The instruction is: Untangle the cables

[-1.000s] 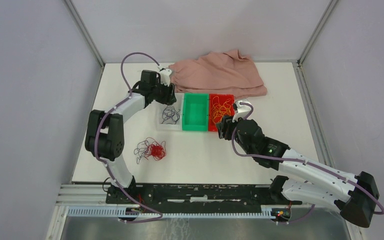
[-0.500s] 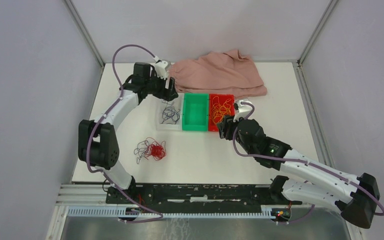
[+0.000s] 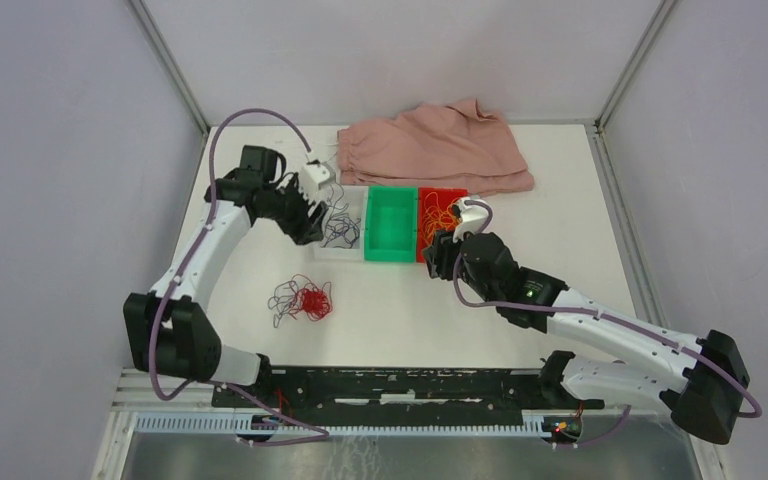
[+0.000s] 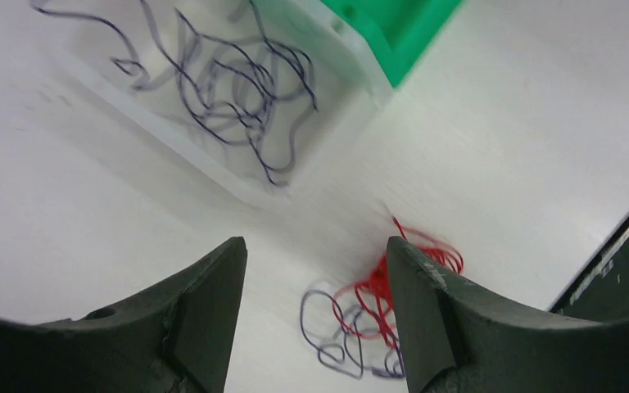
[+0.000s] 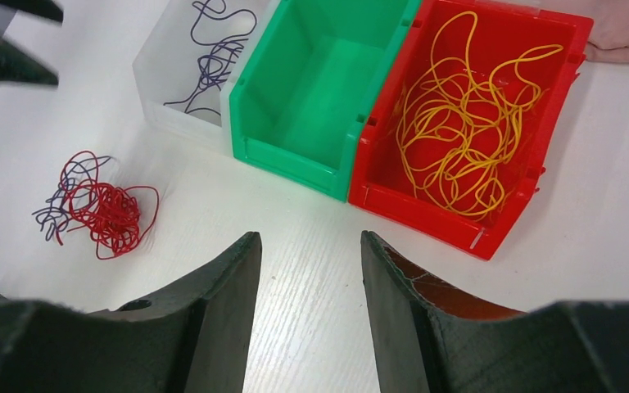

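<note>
A red cable (image 3: pixel 312 300) lies bunched on the table, tangled with a dark purple cable (image 3: pixel 282 298); the wrist views show the same red cable (image 5: pixel 108 210) (image 4: pixel 393 282) and purple loops (image 4: pixel 340 332). More purple cable (image 3: pixel 340 228) (image 5: pixel 215 56) lies in the clear bin (image 3: pixel 322 248). The yellow cable (image 3: pixel 444 212) (image 5: pixel 457 127) fills the red bin (image 3: pixel 422 250). My left gripper (image 3: pixel 308 224) (image 4: pixel 315 246) hangs open and empty beside the clear bin's left edge. Just in front of the red bin, my right gripper (image 3: pixel 436 256) (image 5: pixel 309 239) is open and empty.
An empty green bin (image 3: pixel 372 250) (image 5: pixel 291 160) sits between the clear bin and the red bin. A pink cloth (image 3: pixel 430 150) lies at the back of the table. The black rail (image 3: pixel 400 385) with the arm bases runs along the near edge.
My left arm has swung away from the cloth, left and nearer, to the clear bin's left side, its jaws opening wider. My right gripper has shifted slightly left.
</note>
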You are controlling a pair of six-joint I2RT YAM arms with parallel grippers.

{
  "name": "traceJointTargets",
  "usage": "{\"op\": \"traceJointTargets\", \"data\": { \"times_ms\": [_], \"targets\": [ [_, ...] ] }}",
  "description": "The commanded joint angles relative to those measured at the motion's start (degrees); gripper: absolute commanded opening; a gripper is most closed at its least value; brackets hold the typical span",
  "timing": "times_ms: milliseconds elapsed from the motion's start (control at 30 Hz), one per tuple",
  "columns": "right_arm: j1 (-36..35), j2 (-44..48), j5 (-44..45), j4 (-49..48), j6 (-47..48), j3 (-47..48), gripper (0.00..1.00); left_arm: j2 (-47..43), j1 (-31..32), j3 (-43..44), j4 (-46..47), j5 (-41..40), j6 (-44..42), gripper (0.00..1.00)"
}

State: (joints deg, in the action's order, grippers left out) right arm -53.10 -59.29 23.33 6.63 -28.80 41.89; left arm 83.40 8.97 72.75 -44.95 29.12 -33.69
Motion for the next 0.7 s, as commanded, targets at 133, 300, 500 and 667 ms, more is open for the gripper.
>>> {"op": "traceJointTargets", "data": {
  "times_ms": [133,300,500,667],
  "targets": [
    [0.25,1.33,-2.24,-2.83,-1.69,1.72,0.54,-8.11,-4.85,-12.39,-21.12,1.90,-30.95,0.71],
    [0.25,3.16,-2.24,-1.85,-1.79,1.44,0.54,-10.10,-7.48,-21.32,-18.63,-2.03,-39.24,0.71],
    [0.21,3.98,-2.21,-1.11,-1.84,1.43,0.54,-11.46,-7.66,-27.04,-10.59,-2.55,-37.47,0.61],
    [0.24,3.88,-2.42,-1.09,-1.88,1.69,0.53,-12.20,-7.65,-28.95,-8.34,-5.92,-40.34,0.38]
  ]
}}
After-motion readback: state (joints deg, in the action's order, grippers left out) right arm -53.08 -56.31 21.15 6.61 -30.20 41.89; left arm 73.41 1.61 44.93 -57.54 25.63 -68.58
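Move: Behind and below the left hand lies the tangle: its navy cable part is the aim, some 15 cm back, 6 cm to the left and about 14 cm below. The red cable is bunched some 6 cm to the right of the navy part, equally far back; the white bin's middle lies about 4 cm ahead of the hand and 7 cm right. From the right hand the navy part is roughly 36 cm left and 6 cm back. Sweeping back from the white bin towards the navy side of the tangle, the left hand travels about 15 cm back while sinking some 12 cm and easing 7 cm left, the wrist turning about 20 degrees clockwise and rolling its left side up. Backward travel dies out first; over the last stretch the open fingers narrow around a navy loop without shutting, and a touch can't be made out. ##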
